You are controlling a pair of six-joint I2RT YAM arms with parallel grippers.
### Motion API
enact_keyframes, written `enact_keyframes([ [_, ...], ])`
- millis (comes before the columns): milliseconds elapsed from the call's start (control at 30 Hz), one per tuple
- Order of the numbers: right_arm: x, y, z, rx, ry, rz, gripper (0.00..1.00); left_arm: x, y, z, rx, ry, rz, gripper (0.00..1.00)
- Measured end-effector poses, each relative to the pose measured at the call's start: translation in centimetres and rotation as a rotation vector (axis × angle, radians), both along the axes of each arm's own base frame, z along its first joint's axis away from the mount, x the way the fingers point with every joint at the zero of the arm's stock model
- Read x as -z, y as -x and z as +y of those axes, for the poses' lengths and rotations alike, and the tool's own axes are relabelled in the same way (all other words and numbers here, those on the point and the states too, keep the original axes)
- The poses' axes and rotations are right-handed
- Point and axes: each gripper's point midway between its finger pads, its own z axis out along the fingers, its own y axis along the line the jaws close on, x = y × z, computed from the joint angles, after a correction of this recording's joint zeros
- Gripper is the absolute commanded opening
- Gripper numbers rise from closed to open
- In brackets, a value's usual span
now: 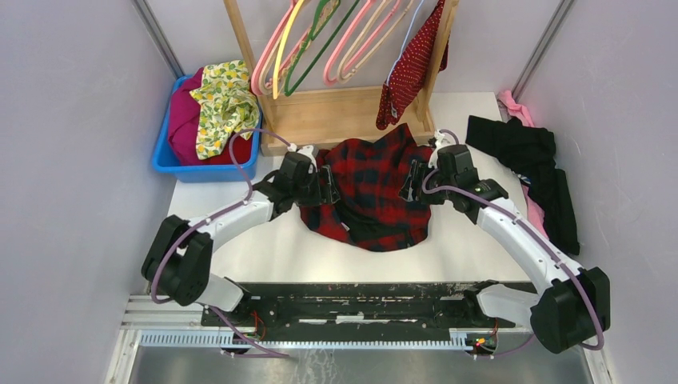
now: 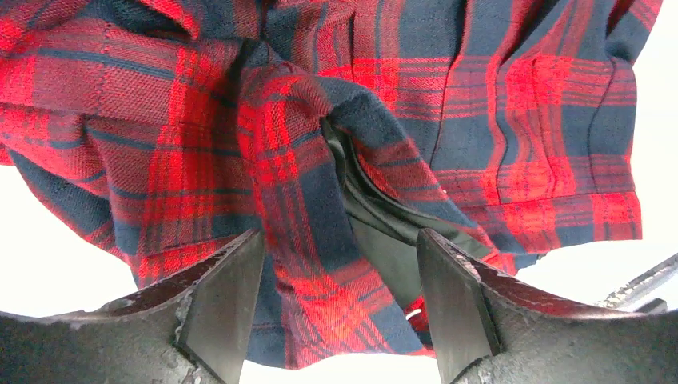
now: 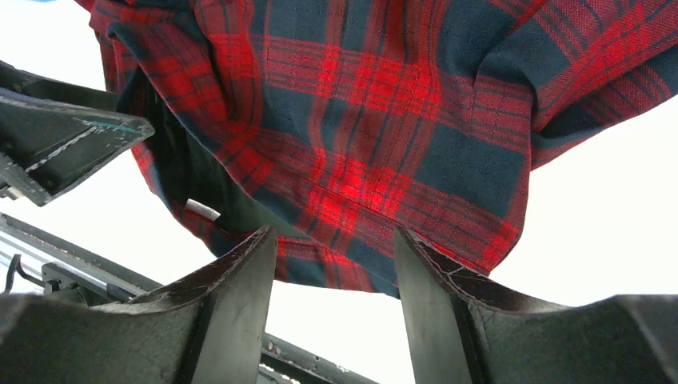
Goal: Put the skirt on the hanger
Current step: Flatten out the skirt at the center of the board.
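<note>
The dark-red polka-dot skirt (image 1: 412, 68) hangs from the wooden rack at the back, on the thin pale hanger (image 1: 405, 36); how it sits on the wire I cannot make out. Neither gripper is near it. Both are down at a red-and-black plaid garment (image 1: 372, 188) crumpled on the table. My left gripper (image 1: 329, 188) (image 2: 340, 240) is open at its left edge, with a plaid fold (image 2: 320, 264) lying loosely between the spread fingers. On the opposite edge my right gripper (image 1: 413, 180) (image 3: 334, 236) stands open; the plaid hem (image 3: 344, 264) lies just past its fingertips.
A wooden rack (image 1: 328, 116) carries pink hangers (image 1: 352, 40) and a green one (image 1: 320, 48). A blue bin (image 1: 164, 156) at the back left holds magenta and lemon-print cloths (image 1: 220, 104). Black clothing (image 1: 532, 172) and a pink piece (image 1: 512, 104) lie along the right edge.
</note>
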Motion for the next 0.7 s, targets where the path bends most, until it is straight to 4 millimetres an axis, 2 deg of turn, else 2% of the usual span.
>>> enact_keyframes([
  [67, 0.1, 0.2, 0.0, -0.005, 0.000, 0.003, 0.61, 0.7, -0.1, -0.5, 0.007, -0.019, 0.009, 0.68],
  [100, 0.2, 0.2, 0.0, -0.006, 0.000, 0.004, 0.61, 1.0, -0.2, -0.5, 0.004, -0.029, 0.014, 0.60],
  [267, 0.8, 0.7, 0.0, -0.021, -0.001, 0.017, 0.61, 1.9, -0.5, 0.0, -0.023, -0.081, 0.014, 0.35],
  [333, 1.0, 1.0, 0.0, -0.023, -0.001, 0.022, 0.61, 2.0, -0.6, 0.3, -0.038, -0.101, 0.011, 0.21],
  [433, 1.1, 1.2, 0.0, -0.027, -0.005, 0.023, 0.61, 2.0, -0.4, 0.9, -0.055, -0.125, 0.008, 0.17],
  [567, 0.7, 1.4, 0.1, -0.036, -0.017, 0.013, 0.61, 0.0, 0.1, 0.8, -0.053, -0.109, -0.040, 0.16],
  [700, 0.0, 1.6, 0.2, -0.039, -0.029, -0.010, 0.61, -2.1, 2.2, -0.1, -0.009, -0.071, -0.105, 0.17],
])
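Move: The raised fold of the skirt lies right between the left hand's open fingers, about 3 cm below the hand point. The skirt's middle is some 10 cm to the right and 1 cm back. Its white label is about 8 cm back and 4 cm right, and the rack's front bar about 10 cm ahead and 4 cm right. From the right hand, the fold is roughly 18 cm left, 2 cm ahead and 9 cm lower. The left hand dips 2 cm, pinches the skirt's raised fold, then lifts about 4 cm while drawing back. ##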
